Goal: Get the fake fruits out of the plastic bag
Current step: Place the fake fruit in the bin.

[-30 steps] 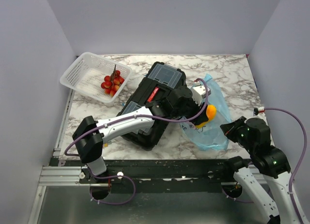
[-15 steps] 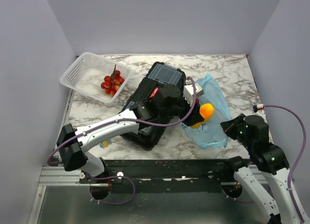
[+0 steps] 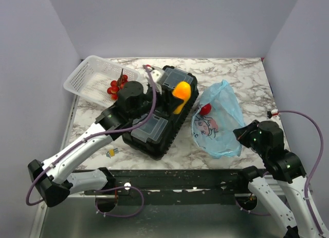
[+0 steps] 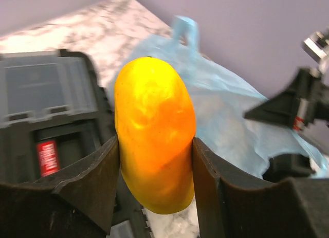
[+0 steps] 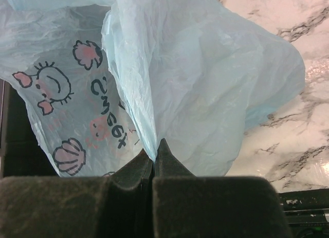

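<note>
My left gripper (image 3: 175,96) is shut on an orange-yellow mango-like fruit (image 3: 180,93) (image 4: 154,140) and holds it in the air over the black toolbox (image 3: 159,114). The light-blue plastic bag (image 3: 218,120) (image 5: 169,78) with its pink cartoon print lies on the marble to the right. A red round fruit (image 3: 205,109) shows through the bag near its top. My right gripper (image 5: 154,154) is shut on a fold of the bag at its lower right edge. The red grapes (image 3: 117,86) lie in the white mesh basket (image 3: 92,73).
The black toolbox (image 4: 46,109) fills the table's middle, between the basket and the bag. A tiny yellow-blue item (image 3: 111,152) lies on the marble near the front edge. Grey walls close in the table on three sides.
My left arm has lifted the mango-like fruit out of the bag and swung it left, over the toolbox. The right gripper has kept its hold on the bag.
</note>
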`<control>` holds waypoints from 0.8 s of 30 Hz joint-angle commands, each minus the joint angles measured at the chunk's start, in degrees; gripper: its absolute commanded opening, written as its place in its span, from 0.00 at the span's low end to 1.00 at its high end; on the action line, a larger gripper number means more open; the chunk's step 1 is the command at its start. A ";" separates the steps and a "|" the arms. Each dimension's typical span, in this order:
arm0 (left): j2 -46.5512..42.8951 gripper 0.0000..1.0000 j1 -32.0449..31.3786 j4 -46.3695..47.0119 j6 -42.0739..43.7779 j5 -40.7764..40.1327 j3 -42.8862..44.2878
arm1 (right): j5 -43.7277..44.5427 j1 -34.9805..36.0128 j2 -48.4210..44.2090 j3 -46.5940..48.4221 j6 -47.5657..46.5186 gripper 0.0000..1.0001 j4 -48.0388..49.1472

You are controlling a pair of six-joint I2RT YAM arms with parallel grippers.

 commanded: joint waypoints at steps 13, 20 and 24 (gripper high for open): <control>-7.01 0.00 44.17 0.41 -34.05 -12.19 -9.25 | -1.40 0.02 0.27 0.07 -2.12 0.01 1.78; 10.76 0.00 54.48 -0.87 -38.03 -8.40 -3.01 | -1.38 0.02 -2.76 -0.57 -2.16 0.01 0.97; 19.78 0.00 55.16 -4.27 -34.44 -8.74 4.17 | -0.95 0.06 -4.51 -1.00 -1.81 0.01 0.82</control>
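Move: Below and beyond the toolbox lies the bin the mango is meant for: its middle is roughly 27 cm ahead of the left hand, 40 cm to its left and 27 cm down. The strawberries in it are about 23 cm ahead, 31 cm left. The toolbox is nearly underneath, its middle about 1 cm ahead, 7 cm left and 20 cm below. From the right hand the bin is some 32 cm ahead and 65 cm left. Swinging left about 34 cm and forward some 20 cm, the left hand carries the mango, still pinched, off over the toolbox to the bin; it stays high at first, then sinks to end about 11 cm lower. Meanwhile the wrist turns counter-clockwise some 75 degrees and the fingers tip downward. The right hand stays put, keeping its pinch on the bag's edge. ##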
